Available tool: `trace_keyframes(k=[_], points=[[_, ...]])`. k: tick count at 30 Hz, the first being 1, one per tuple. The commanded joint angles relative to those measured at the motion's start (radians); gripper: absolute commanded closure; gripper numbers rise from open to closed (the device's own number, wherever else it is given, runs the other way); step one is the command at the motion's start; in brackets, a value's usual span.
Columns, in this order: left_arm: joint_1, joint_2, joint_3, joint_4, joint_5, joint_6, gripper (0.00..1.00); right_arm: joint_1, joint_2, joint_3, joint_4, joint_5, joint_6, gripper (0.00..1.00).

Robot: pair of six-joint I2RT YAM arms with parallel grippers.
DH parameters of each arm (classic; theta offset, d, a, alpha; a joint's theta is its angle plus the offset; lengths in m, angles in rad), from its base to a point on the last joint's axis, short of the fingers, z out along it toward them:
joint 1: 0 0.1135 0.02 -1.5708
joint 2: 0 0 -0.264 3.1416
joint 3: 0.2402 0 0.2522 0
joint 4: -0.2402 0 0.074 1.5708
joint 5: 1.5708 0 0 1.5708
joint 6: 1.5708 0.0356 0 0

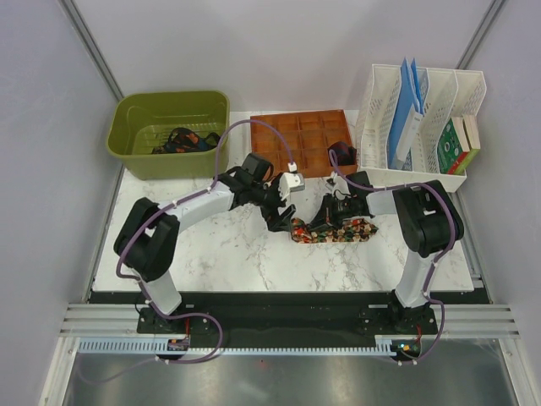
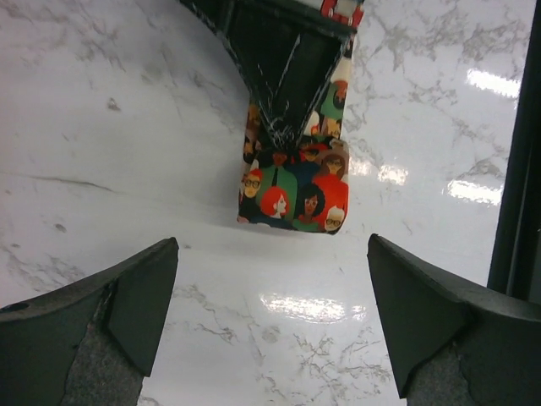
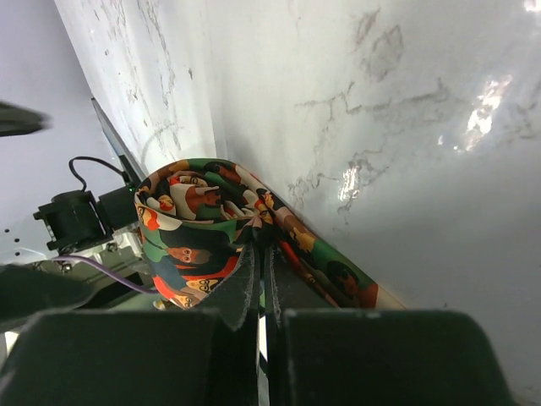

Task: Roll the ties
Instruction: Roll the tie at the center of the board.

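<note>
A tie point(image 1: 336, 231) printed with red, green and orange faces on black lies on the marble table, partly rolled. My right gripper point(image 1: 325, 221) is shut on it. In the right wrist view its thin fingers point(image 3: 252, 275) pinch the fabric where the tie point(image 3: 190, 222) curls into a loop. Just left of the roll, my left gripper point(image 1: 282, 222) is open. In the left wrist view the left gripper point(image 2: 272, 245) stands wide with bare marble between its fingers. The tie point(image 2: 292, 196) lies a short way ahead of it, under the right arm's dark fingers point(image 2: 286, 80).
A green bin point(image 1: 135, 144) at the back left holds a heap of dark ties point(image 1: 183, 140). A brown compartment tray point(image 1: 292, 134) sits behind the grippers with a dark roll point(image 1: 342, 155) at its right end. A white file rack point(image 1: 418, 127) stands at the back right.
</note>
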Motion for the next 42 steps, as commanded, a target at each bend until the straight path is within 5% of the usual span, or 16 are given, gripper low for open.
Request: trace_keyframes(k=[1,11,22,29,32,36,42], points=[[-0.01,0.01,-0.087,0.143,0.003,0.081,0.0,0.01,-0.003,-0.003,0.011,0.198,-0.086,1.0],[-0.071,0.123,-0.07,0.175,-0.008,0.23,0.0,0.018,-0.004,-0.011,0.025,0.198,-0.08,1.0],[-0.124,0.195,-0.036,0.209,-0.071,0.175,0.17,0.018,-0.021,-0.036,0.083,0.202,-0.04,1.0],[-0.128,0.211,-0.039,0.209,-0.152,0.158,0.54,0.02,-0.035,-0.042,0.085,0.192,-0.021,1.0],[-0.131,0.2,-0.059,0.209,-0.166,0.18,0.63,0.018,-0.053,-0.017,0.048,0.169,0.001,0.89],[-0.13,0.205,-0.056,0.201,-0.194,0.18,0.66,-0.003,-0.095,0.03,-0.05,0.136,0.015,0.61],[-0.131,0.208,-0.061,0.19,-0.212,0.172,0.69,-0.045,-0.142,0.052,-0.133,0.069,0.041,0.53]])
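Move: The patterned tie's roll, at the left end of its flat tail, lies about 9 cm below the open left hand, some 4 cm to its right and 1 cm back. The tail's middle is roughly 11 cm right of the roll, and the wooden tray's middle some 21 cm ahead of the roll. From the shut right hand, touching the tie beside the roll, the roll is about 3 cm left, 1 cm back and level; the tail's middle is about 8 cm right, straight alongside and 1 cm lower. The roll is taken from above by the left hand, which sinks nearly 9 cm and works about 3 cm right, easing back and then forward again, as its wide-open fingers close about halfway to pinch the roll from both sides. The right hand, holding still against the tie at first, then opens and starts to back off up, forward and right. ##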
